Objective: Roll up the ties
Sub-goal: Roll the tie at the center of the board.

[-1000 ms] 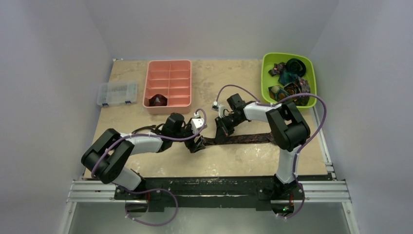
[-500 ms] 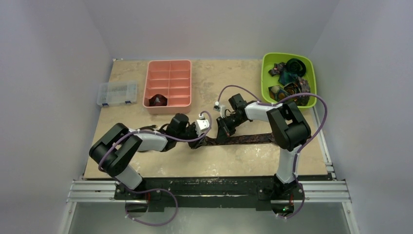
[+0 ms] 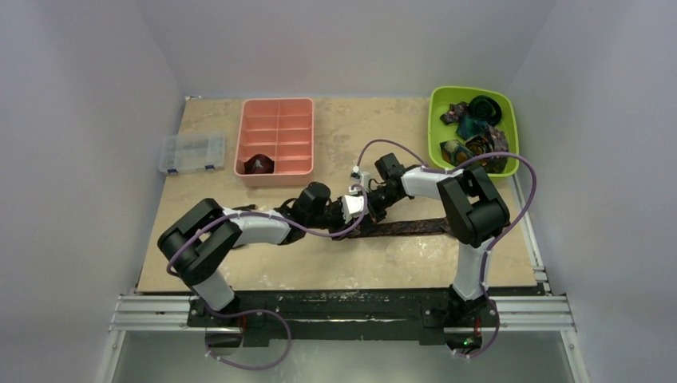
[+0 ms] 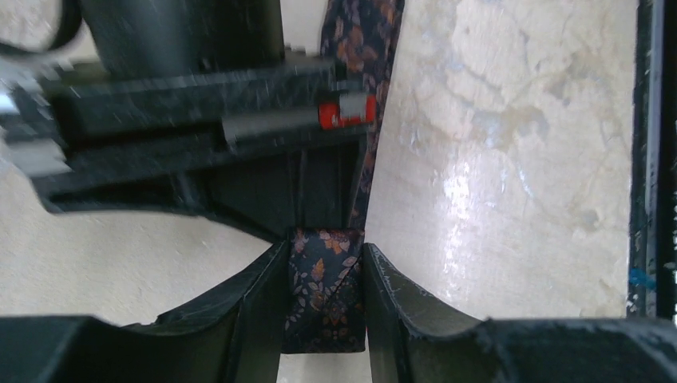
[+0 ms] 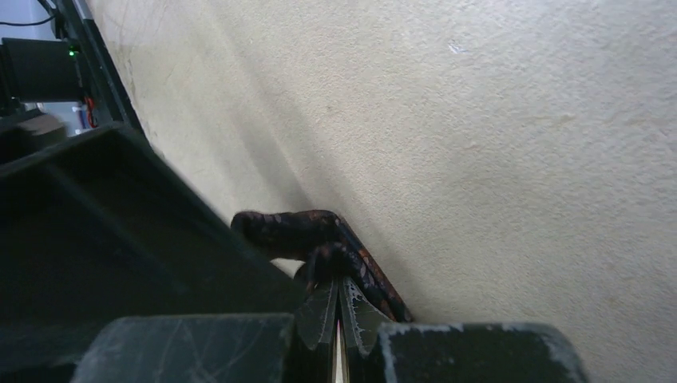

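Note:
A dark brown-maroon floral tie (image 3: 407, 227) lies as a flat strip across the table's middle. My left gripper (image 3: 351, 211) is shut on its folded left end; in the left wrist view the fold (image 4: 326, 295) fills the gap of the left gripper (image 4: 326, 247). My right gripper (image 3: 371, 209) meets it from the far side. In the right wrist view the right gripper (image 5: 338, 283) is shut, with bunched tie fabric (image 5: 287, 225) at its tips. More ties (image 3: 475, 128) lie coiled in the green bin.
A pink compartment tray (image 3: 275, 102) at the back holds one rolled tie (image 3: 259, 165). The green bin (image 3: 513, 120) stands at the back right, a clear plastic box (image 3: 192, 153) at the left. A black rail (image 4: 651, 159) lines the table's near edge.
My left arm has reached right, up to the right gripper. Its jaws have closed on the tie's end. The right gripper has stayed put.

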`<state>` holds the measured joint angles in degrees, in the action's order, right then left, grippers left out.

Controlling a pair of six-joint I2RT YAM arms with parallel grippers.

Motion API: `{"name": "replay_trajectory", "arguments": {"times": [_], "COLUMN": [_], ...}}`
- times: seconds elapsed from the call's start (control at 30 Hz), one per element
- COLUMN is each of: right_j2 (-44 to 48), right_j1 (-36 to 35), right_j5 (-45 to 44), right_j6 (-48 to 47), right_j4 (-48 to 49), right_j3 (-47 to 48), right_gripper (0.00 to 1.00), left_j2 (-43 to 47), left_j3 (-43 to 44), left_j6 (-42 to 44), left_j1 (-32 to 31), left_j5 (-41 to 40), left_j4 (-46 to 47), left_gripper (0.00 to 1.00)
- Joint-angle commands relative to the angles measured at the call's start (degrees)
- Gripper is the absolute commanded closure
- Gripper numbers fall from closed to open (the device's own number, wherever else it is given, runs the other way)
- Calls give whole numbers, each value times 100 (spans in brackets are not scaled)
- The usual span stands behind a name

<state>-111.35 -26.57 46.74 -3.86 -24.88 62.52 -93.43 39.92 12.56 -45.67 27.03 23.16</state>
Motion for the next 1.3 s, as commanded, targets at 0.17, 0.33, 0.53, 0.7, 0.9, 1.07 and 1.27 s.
{"name": "replay_trajectory", "arguments": {"times": [0.17, 0.33, 0.53, 0.7, 0.9, 1.07, 1.27], "right_j2": [413, 484, 693, 571, 258, 132, 31], "right_j1": [65, 153, 349, 348, 341, 339, 342], "right_j5": [-226, -137, 426, 662, 812, 1000, 1272], "right_j6": [-55, -262, -256, 58, 543, 447, 121], "right_j4": [-312, -689, -973, -587, -101, -176, -466], "right_j3": [232, 356, 450, 257, 190, 258, 319], "right_gripper": [99, 85, 72, 65, 66, 65, 78], "left_j2": [-122, -106, -59, -206, -222, -252, -346], "left_j3": [-203, -193, 3, 142, 204, 302, 338], "left_j6": [109, 161, 204, 188, 229, 160, 98], "left_j1": [8, 12, 2, -14, -15, -12, -19], "left_j5": [-269, -264, -197, -164, -59, -45, -104], "left_j4": [125, 111, -26, 0, 39, 103, 190], "left_gripper": [64, 64, 64, 64, 63, 63, 63]}}
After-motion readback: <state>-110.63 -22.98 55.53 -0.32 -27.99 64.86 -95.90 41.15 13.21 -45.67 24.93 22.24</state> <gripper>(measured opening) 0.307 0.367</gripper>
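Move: The rolled part of the tie is already between my left fingers, its middle within 1 cm of the hand point, and about 1 cm back, 1 cm left and 2 cm above my shut right fingertips. The flat tail's middle lies on the board some 15 cm to the right of my left hand and 5 cm lower. The orange box is about 26 cm ahead and 23 cm left of that hand, 3 cm lower. Keeping the roll gripped by its edges, I lower my left hand about 3 cm towards the board with a slight shift left, hold there, then ease up and back right. Meanwhile I draw my shut right fingers up and to the right from under the roll's fold, open them a third, and after rising about 4 cm swing them back left and slightly down onto the roll's right edge, starting to close. ##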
